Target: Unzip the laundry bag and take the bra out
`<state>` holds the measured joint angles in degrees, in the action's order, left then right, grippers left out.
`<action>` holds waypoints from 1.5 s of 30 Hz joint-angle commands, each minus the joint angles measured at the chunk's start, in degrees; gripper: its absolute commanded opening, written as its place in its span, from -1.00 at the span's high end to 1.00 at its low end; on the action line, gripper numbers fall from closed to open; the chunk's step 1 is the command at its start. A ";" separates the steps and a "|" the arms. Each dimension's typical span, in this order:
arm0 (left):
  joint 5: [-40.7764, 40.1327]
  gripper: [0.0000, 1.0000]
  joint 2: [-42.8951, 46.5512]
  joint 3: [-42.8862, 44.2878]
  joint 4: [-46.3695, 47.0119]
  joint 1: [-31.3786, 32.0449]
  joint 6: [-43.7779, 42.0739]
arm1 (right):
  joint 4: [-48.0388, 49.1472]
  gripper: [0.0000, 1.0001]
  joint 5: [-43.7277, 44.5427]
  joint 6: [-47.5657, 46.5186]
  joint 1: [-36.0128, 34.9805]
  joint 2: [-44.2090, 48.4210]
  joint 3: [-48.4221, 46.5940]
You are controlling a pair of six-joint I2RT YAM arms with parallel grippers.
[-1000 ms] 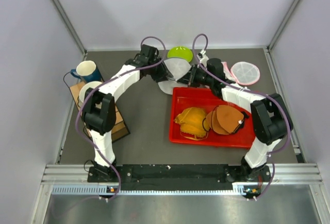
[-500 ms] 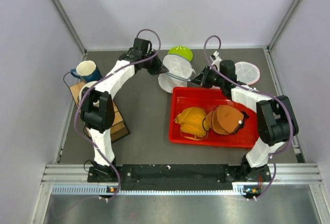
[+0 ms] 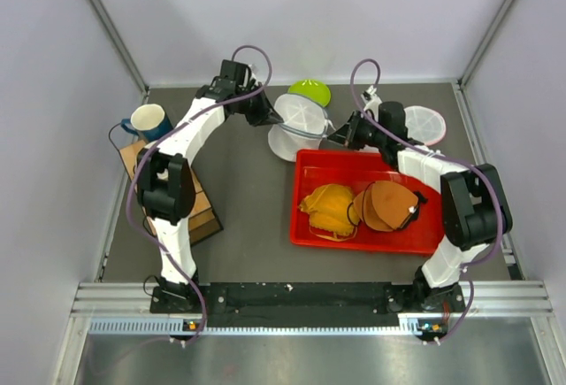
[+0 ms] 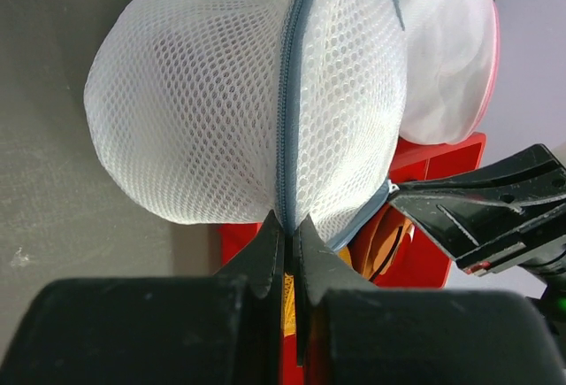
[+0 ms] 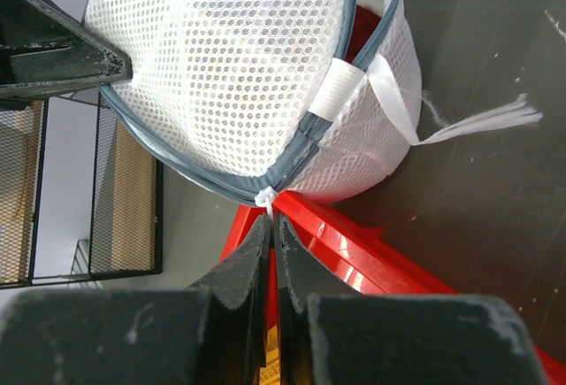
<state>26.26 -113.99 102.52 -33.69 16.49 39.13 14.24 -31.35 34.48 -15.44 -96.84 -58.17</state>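
The white mesh laundry bag (image 3: 296,121) hangs stretched between my two grippers over the back edge of the red tray (image 3: 325,165). My left gripper (image 3: 271,119) is shut on the bag's grey zipper seam (image 4: 286,119), pinching it at the fingertips (image 4: 288,223). On the other side, my right gripper (image 3: 335,137) is shut on the small white zipper pull (image 5: 266,197) where the zipper ends (image 5: 271,217). The mesh bag (image 5: 221,66) looks white; something dark red shows inside through the open zipper.
Orange and brown padded garments (image 3: 358,205) lie in the red tray. A second mesh bag with a pink rim (image 3: 421,125) sits at the back right, a green plate (image 3: 311,92) behind the bag. A blue mug (image 3: 150,122) and cardboard box (image 3: 203,212) stand at left.
My left gripper has shut on the bag's zipper seam and drawn back to the left. The right gripper shifted right with the pull, so the bag is now stretched between them.
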 commanded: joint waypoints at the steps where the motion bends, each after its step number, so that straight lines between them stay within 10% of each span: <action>1: -2.62 1.00 -0.78 5.93 -0.76 -3.31 -4.86 | 0.17 1.00 1.04 -2.14 2.26 0.51 -1.94; 31: 1.95 1.00 5.18 -2.50 3.27 -2.96 -4.86 | -11.76 1.00 6.13 -11.18 2.35 -3.01 -11.43; 36: -0.59 1.00 7.03 -7.24 6.09 -1.38 -3.28 | -16.17 -0.77 10.15 -13.73 2.08 -0.29 -14.42; 45: -2.18 1.00 9.05 -12.87 10.40 0.29 0.77 | -22.32 -0.98 19.92 -19.79 -5.90 4.99 -16.97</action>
<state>25.61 -109.16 91.53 -27.73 16.19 37.85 -5.78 -17.17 19.38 -16.43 -96.14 -71.40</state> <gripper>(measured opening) 0.024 0.986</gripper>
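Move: The laundry bag is between my hands. My left fingers pinch its zipped rim, with its middle some 6 cm to the right, 1 cm back and 5 cm lower. From my right hand, which pinches the small white zip pull, that middle is about 8 cm left, 3 cm ahead and 3 cm lower. The green plate lies about 12 cm ahead and 5 cm left of my right hand, the red tray's middle about 17 cm back and 11 cm right, both some 13 cm lower. I hold the zip pull almost still with my right hand, ease it forward about 2 cm, then open the fingers wide and let go, backing off to the right by some 3 cm and finally rising about 2 cm, the wrist rolling nearly 20 degrees with its left side dipping. My left hand keeps its pinch on the rim, bobs a little and ends about 2 cm back and 2 cm lower. ##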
